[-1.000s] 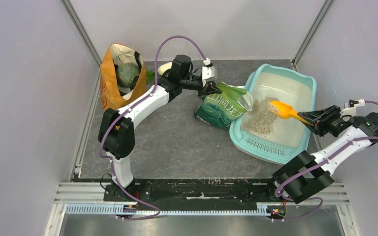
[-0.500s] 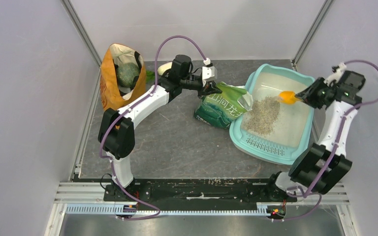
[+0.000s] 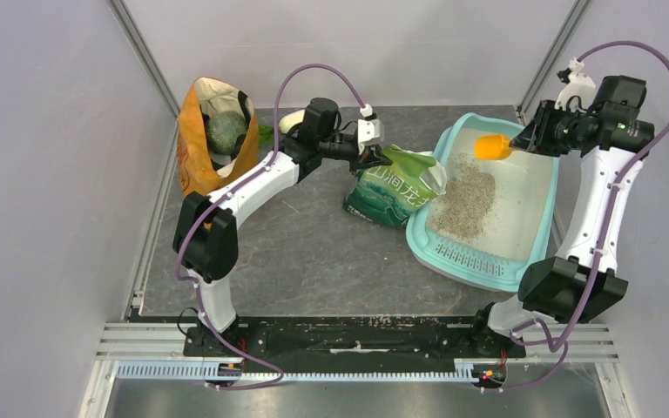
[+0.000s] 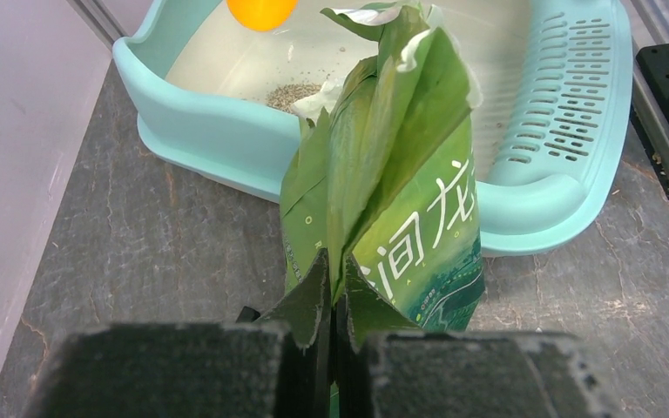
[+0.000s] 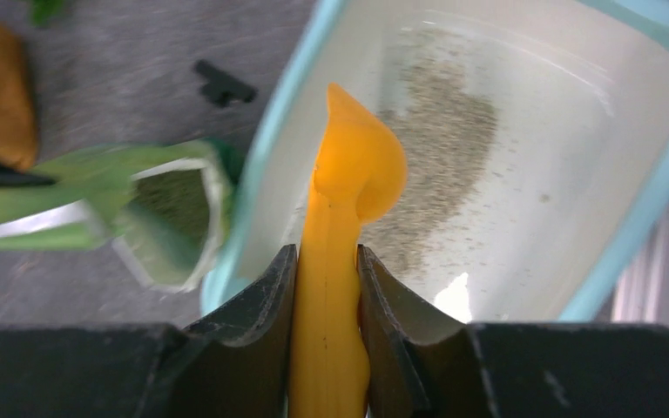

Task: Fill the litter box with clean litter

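The pale-turquoise litter box (image 3: pixel 479 277) lies at the right of the table, with a patch of grey-beige litter (image 3: pixel 470 200) on its whitish floor. My right gripper (image 3: pixel 527 139) is raised over the box's far right corner, shut on the handle of an orange scoop (image 3: pixel 491 146). In the right wrist view the scoop (image 5: pixel 348 192) points down over the litter (image 5: pixel 435 148), clamped by the right gripper (image 5: pixel 327 261). My left gripper (image 3: pixel 375 157) is shut on the edge of a green printed bag (image 3: pixel 394 187), which stands against the box's left rim (image 4: pixel 218 139). The left gripper (image 4: pixel 337 270) pinches a fold of the bag (image 4: pixel 401 192).
An orange-tan cloth bag (image 3: pixel 213 139) stands at the back left with a round green thing (image 3: pixel 226 131) inside. A small black piece (image 5: pixel 224 84) lies on the table near the box. Enclosure walls stand close on both sides, and a metal rail runs along the near edge.
My right arm has risen and swung from the box's near right side to its far right corner, lifting the scoop higher above the litter. The left arm and green bag have not moved.
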Controlling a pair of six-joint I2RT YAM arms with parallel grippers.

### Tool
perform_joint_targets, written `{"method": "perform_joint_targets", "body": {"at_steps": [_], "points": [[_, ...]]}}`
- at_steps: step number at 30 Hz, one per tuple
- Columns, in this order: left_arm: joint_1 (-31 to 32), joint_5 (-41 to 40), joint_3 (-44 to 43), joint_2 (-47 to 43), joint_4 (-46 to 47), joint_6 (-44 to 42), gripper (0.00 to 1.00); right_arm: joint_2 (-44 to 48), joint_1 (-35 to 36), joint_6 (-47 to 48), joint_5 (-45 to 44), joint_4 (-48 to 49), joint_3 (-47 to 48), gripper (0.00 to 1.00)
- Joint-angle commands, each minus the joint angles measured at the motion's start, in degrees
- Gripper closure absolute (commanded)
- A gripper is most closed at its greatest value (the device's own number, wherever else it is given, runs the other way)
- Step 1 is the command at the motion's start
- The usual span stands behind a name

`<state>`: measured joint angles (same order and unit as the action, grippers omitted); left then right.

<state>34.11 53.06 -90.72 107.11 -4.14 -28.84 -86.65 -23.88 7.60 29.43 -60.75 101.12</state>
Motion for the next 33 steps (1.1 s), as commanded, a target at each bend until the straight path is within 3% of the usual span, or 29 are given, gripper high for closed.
{"method": "perform_joint_targets", "body": {"at_steps": [1,7,15,21,27,33], "points": [[0.29,1.95,-0.56,-4.78,5.20,-2.64,0.98,-0.24,0.15,2.75,16.66,-16.86,10.57,1.00],[0.26,2.13,-0.22,-5.48,4.96,-3.79,0.98,-1.07,0.73,3.36,23.23,-26.86,12.97,1.00],[0.24,1.62,1.07,-8.02,1.18,-7.77,0.98,-1.83,6.21,1.56,20.46,-25.22,7.43,1.00],[-0.35,1.23,4.49,-12.57,-2.41,-13.36,0.98,-1.49,15.06,-5.09,9.02,-12.41,3.34,1.00],[-1.30,-1.54,8.08,-16.78,-3.34,-17.00,0.98,-6.59,27.78,-8.99,-0.83,-8.63,5.40,1.00],[-1.59,-3.64,12.45,-21.21,-3.43,-20.89,0.98,-10.78,36.05,-10.62,-9.43,-4.91,3.86,1.00]]}}
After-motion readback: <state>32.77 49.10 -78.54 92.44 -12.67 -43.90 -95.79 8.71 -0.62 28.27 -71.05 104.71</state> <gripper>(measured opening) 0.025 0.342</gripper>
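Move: The open mouth of the litter bag lies about 20 cm to the right hand's left, roughly level with it fore and aft, and some 12 cm below. The poured litter is about 10 cm to this hand's left, 2 cm back and 25 cm below; the litter box's middle is about 5 cm left, at much the same depth. For the left hand, which pinches the bag's top, the mouth is about 13 cm right, 3 cm back and 6 cm lower. Right hand arcs scoop 20 cm left, up then down into the bag, which the left hand drags left. ##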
